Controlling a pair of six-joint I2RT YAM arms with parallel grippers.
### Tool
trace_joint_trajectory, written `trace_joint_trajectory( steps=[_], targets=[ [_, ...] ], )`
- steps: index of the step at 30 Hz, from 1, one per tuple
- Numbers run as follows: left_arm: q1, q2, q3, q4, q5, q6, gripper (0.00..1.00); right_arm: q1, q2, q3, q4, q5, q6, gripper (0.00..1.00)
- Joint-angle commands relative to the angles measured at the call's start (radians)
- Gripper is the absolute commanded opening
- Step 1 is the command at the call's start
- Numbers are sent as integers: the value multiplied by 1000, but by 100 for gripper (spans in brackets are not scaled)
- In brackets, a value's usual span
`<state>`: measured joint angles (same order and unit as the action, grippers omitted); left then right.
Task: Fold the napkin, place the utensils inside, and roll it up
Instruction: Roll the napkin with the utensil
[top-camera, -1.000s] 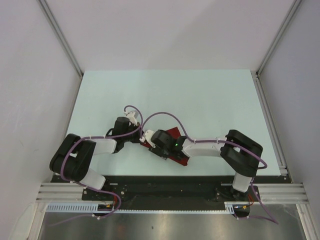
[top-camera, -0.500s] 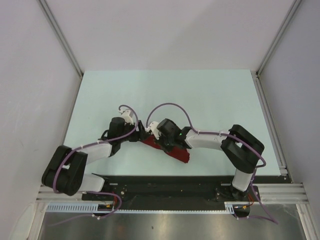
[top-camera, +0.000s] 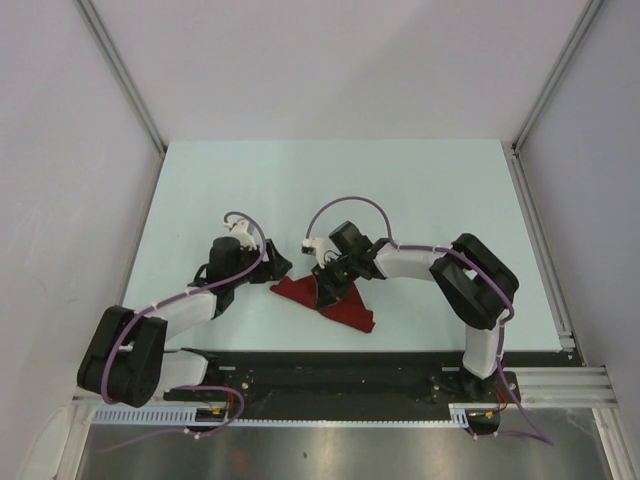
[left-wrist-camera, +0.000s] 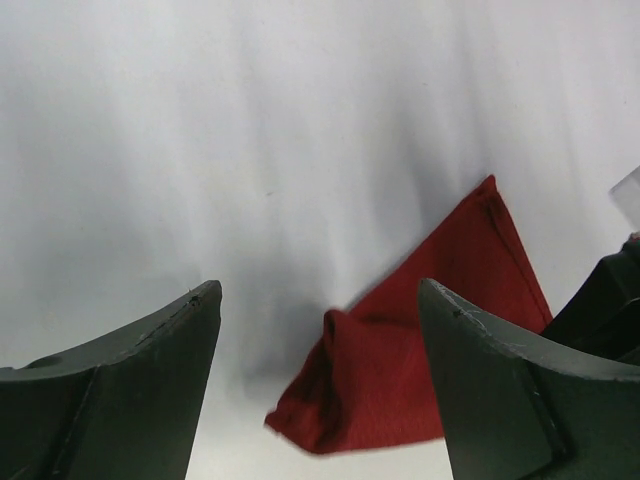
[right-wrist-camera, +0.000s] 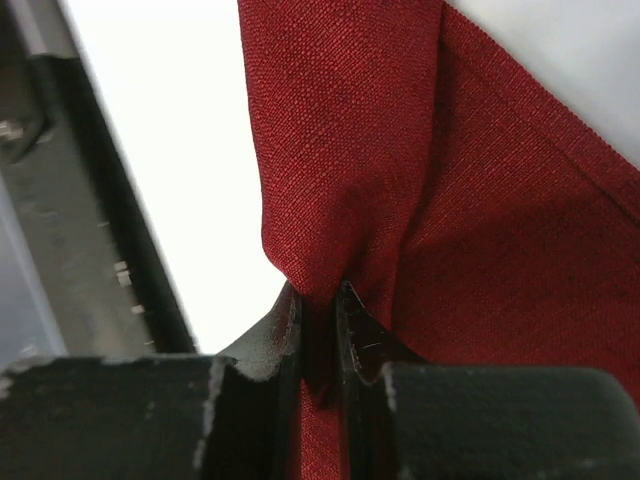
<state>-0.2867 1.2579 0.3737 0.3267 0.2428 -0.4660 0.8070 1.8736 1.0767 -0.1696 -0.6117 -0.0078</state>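
Note:
The dark red napkin (top-camera: 335, 302) lies bunched on the pale table near the front edge, one part pulled up into a peak. My right gripper (top-camera: 328, 277) is shut on a fold of the napkin (right-wrist-camera: 420, 180) and holds it raised. My left gripper (top-camera: 272, 268) is open just left of the napkin's left corner, and the cloth (left-wrist-camera: 420, 340) shows between its fingers without touching them. The knife is hidden or out of view.
The table (top-camera: 400, 190) has side rails, with a metal rail (top-camera: 535, 240) along its right edge. The arm bases stand on a black strip (top-camera: 330, 365) at the near edge. Grey walls enclose the space.
My right gripper has lifted a fold of the napkin and moved it back and right, so the cloth stands in a peak. My left gripper has drawn back to the left.

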Motion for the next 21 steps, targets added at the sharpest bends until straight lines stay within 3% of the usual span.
trace_joint_trajectory(
  steps=[1,7,21],
  targets=[
    [7,-2,-1,20,23,4,83,-2,61,14,-71,-215,57,0],
    [7,6,1,25,50,10,81,-81,88,32,-53,-207,95,0],
    [6,112,4,109,199,-19,46,-132,168,94,-108,-172,80,0]
  ],
)
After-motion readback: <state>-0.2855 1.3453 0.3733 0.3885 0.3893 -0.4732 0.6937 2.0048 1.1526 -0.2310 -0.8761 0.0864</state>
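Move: The loose left end of the rolled napkin is what my open left hand goes for: about 3 cm to its right, 2 cm back and some 4 cm below. My right hand already pinches the roll near its middle. From the right hand, that left end lies about 9 cm left and 4 cm ahead, the roll's right end some 10 cm right and 5 cm back, and the flat unrolled part about 5 cm right and 3 cm ahead. I keep the roll pinched in my right fingers near the table and twist that wrist some 20 degrees, swinging the fingertips back towards my base, while the hand dips back about 1 cm and then comes forward again. After a short wait my left hand eases about 2 cm right, with a little back and down, towards the roll's loose left end, its fingers closing from wide to about half open. ##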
